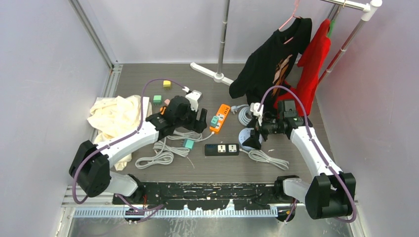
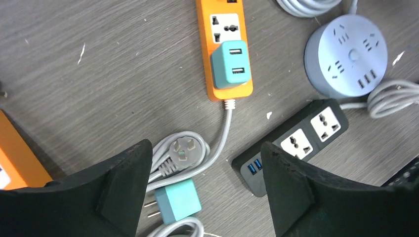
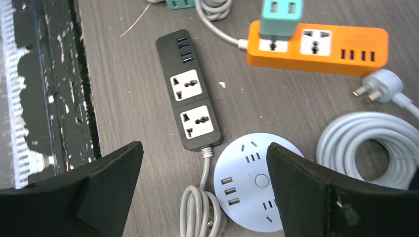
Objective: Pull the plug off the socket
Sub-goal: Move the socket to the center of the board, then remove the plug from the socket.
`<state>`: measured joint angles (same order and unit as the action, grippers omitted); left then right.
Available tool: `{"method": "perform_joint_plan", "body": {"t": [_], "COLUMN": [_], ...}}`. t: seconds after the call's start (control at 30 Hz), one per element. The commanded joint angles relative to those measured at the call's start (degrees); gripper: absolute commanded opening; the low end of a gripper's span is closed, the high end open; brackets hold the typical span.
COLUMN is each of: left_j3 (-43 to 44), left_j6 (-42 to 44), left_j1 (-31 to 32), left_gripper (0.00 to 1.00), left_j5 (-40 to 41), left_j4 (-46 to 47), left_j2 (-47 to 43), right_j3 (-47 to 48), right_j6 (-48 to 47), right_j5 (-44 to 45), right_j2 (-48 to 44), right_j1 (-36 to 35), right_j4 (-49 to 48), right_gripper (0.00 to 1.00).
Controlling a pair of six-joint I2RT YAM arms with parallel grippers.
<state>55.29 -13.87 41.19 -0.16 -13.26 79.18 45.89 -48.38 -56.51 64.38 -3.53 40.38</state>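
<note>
A teal plug [image 2: 230, 64] sits in the end socket of the orange power strip [image 2: 222, 29], also seen as the plug [image 3: 280, 17] on the strip [image 3: 341, 44]. A second teal plug [image 2: 180, 200] lies loose on the table with its prongs bare, beside a grey three-pin plug [image 2: 185, 148]. My left gripper [image 2: 205, 145] hangs open above that loose plug, holding nothing. In the top view the left gripper [image 1: 201, 120] is just left of the orange strip [image 1: 220, 117]. My right gripper [image 3: 204, 145] is open and empty over the round blue socket [image 3: 257, 190].
A black power strip [image 1: 222, 149] lies between the arms, with grey cable coils [image 1: 163, 153] to its left. A cream cloth [image 1: 116, 116] lies at the left. A rack with a black shirt [image 1: 276, 59] and a red garment [image 1: 314, 59] stands at the back right.
</note>
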Motion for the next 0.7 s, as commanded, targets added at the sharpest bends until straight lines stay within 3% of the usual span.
{"method": "perform_joint_plan", "body": {"t": [0.0, 0.13, 0.3, 0.67], "left_j3": [-0.74, 1.66, 5.42, 28.86], "left_j6": [-11.5, -18.93, -24.56, -19.26], "left_j1": [-3.8, -5.64, -5.38, 5.85], "left_gripper": [0.8, 0.79, 0.78, 0.73], "left_j5": [-6.43, -12.02, -15.01, 18.65], "left_j4": [8.8, 9.76, 8.68, -23.26], "left_j2": [0.6, 5.65, 11.78, 24.65], "right_j3": [2.8, 3.28, 2.72, -0.71], "right_j6": [-11.46, -9.95, -0.44, 15.62], "right_j5": [-1.43, 1.3, 4.81, 7.38], "right_j2": [0.84, 1.41, 2.73, 2.1], "right_j1": [-2.78, -4.69, -5.55, -5.46], "right_j4": [4.78, 3.99, -3.23, -14.24], "right_gripper": [1.0, 1.0, 1.0, 1.0]}}
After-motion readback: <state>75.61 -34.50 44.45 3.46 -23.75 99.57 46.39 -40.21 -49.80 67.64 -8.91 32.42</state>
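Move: The orange socket with the teal plug on its near half lies about 7 cm to the right of the left hand, 4 cm ahead and 11 cm below. From that hand the black socket is some 8 cm back and 8 cm right; the loose teal adapter is 6 cm back and 6 cm left; both sit about as low. From the right hand the orange socket is about 10 cm ahead and 10 cm to its left, 11 cm below. Rightwards, some 6 cm, and a little forward, the left hand sweeps in over the orange socket, dipping about 4 cm and then easing partly back up while its fingers, still well open, tip some 15 to 20 degrees more downward. The wide-open right hand first drifts back and left, then swings forward about 3 cm towards the same socket. ##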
